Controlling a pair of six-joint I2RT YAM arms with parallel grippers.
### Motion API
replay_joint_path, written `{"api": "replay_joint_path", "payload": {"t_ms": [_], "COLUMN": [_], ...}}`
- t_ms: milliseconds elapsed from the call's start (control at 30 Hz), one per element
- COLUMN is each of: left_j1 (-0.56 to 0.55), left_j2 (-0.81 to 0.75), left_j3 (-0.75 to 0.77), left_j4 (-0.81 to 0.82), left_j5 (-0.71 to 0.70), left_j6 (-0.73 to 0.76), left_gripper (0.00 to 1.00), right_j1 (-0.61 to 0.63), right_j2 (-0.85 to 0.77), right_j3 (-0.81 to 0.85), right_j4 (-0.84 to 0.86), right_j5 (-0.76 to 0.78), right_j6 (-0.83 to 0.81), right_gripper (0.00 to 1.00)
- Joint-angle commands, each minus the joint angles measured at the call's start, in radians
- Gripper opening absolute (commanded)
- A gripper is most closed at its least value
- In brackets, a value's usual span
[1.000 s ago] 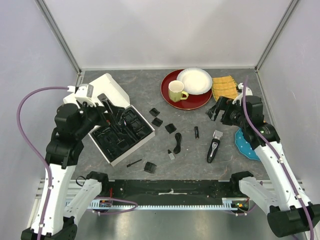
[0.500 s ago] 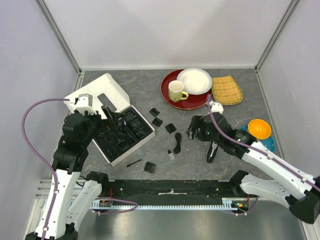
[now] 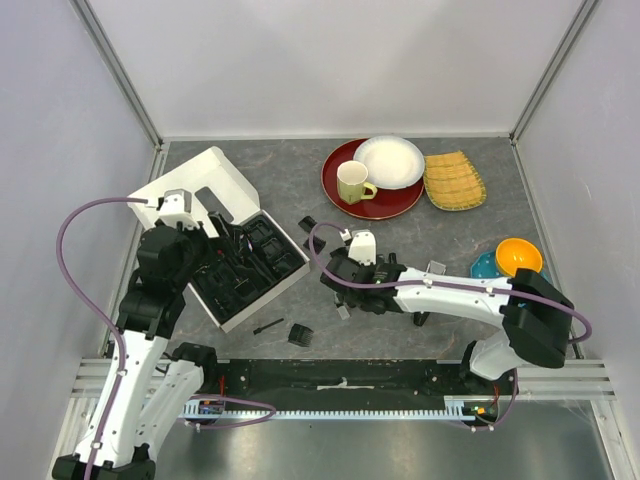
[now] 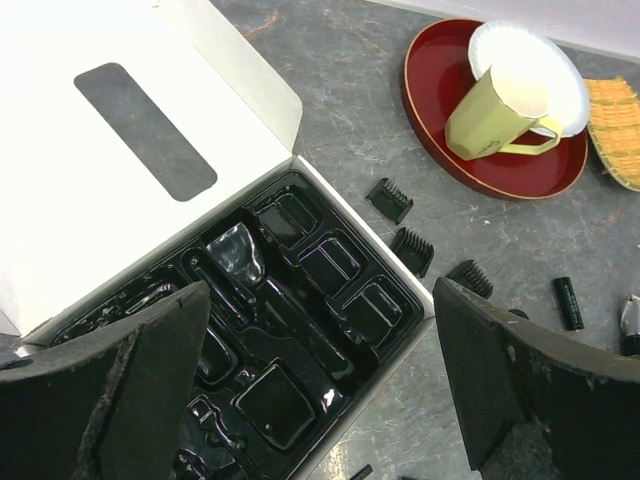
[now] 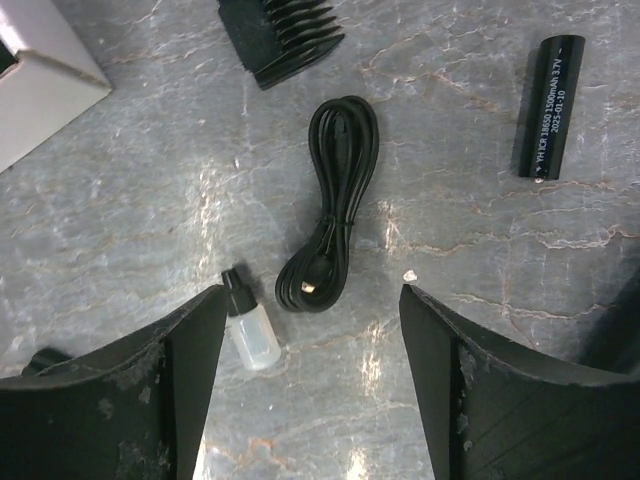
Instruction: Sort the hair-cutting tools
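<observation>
My right gripper (image 5: 310, 296) hangs open just above the table, with the coiled black cord (image 5: 330, 210) and a small clear bottle (image 5: 248, 325) between its fingers; it touches neither. Beyond lie the short black cylinder (image 5: 548, 105) and a comb guard (image 5: 285, 35). From above, the right gripper (image 3: 342, 277) reaches left across the table and its arm covers most of the clipper (image 3: 432, 268). The left gripper (image 4: 322, 290) is open and empty over the black tray (image 4: 300, 330). More comb guards (image 4: 412, 250) (image 3: 298, 333) and a thin comb (image 3: 267, 325) lie loose.
The white box lid (image 3: 215, 175) stands open at the left. A yellow mug (image 3: 352, 183) and a white plate (image 3: 388, 160) sit on a red plate (image 3: 335, 175) at the back. A bamboo mat (image 3: 452, 178) and an orange bowl (image 3: 518, 257) are at the right.
The right arm has swung from the right side leftward across the table and lowered over the cord, its jaws narrowing a little. The left gripper stays over the tray, still open.
</observation>
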Motion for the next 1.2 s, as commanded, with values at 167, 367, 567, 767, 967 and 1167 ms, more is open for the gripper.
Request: {"api": "replay_joint_path", "payload": {"t_ms": [167, 367, 567, 767, 967, 1167], "left_j1": [0.003, 0.003, 0.004, 0.004, 0.004, 0.004], "left_j2": [-0.03, -0.016, -0.013, -0.018, -0.07, -0.073], "left_j3": [-0.027, -0.017, -0.016, -0.013, -0.028, -0.033], "left_j4": [0.051, 0.042, 0.042, 0.039, 0.056, 0.032], "left_j5": [-0.079, -0.076, -0.095, -0.114, -0.147, -0.235], "left_j6": [0.002, -0.006, -0.009, -0.015, -0.024, -0.047], "left_gripper": [0.98, 0.98, 0.98, 0.97, 0.97, 0.97], "right_j1": [-0.086, -0.166, -0.201, -0.215, -0.216, -0.216], "right_j2": [0.076, 0.121, 0.178, 0.218, 0.209, 0.135], "right_j3": [0.023, -0.024, -0.021, -0.027, -0.023, 0.049], "right_j4": [0.095, 0.224, 0.244, 0.244, 0.236, 0.235], "right_j5": [-0.005, -0.097, -0.151, -0.179, -0.11, -0.088], "right_j6": [0.008, -0.087, -0.113, -0.106, -0.116, -0.178], "right_gripper": [0.65, 0.59, 0.59, 0.57, 0.18, 0.08]}}
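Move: The coiled cable lies about 5 cm ahead of the right hand, 1 cm to its right and 7 cm below. On the table around it, the nearest comb is some 13 cm ahead of that hand and 2 cm to its left, the battery 11 cm ahead and 9 cm right, the small oil bottle 1 cm back and 2 cm left. From the left hand the cable is roughly 23 cm to the right, 1 cm ahead and 24 cm below. Forward first, then mostly down, the right hand goes about 5 cm out and 6 cm down onto the coiled cable, its fingers narrowing on the way. Once low it stops and shuts them nearly fully, pinching the bundle around its middle. The left hand, fingers wide open above the box, drifts a couple of centimetres left. ##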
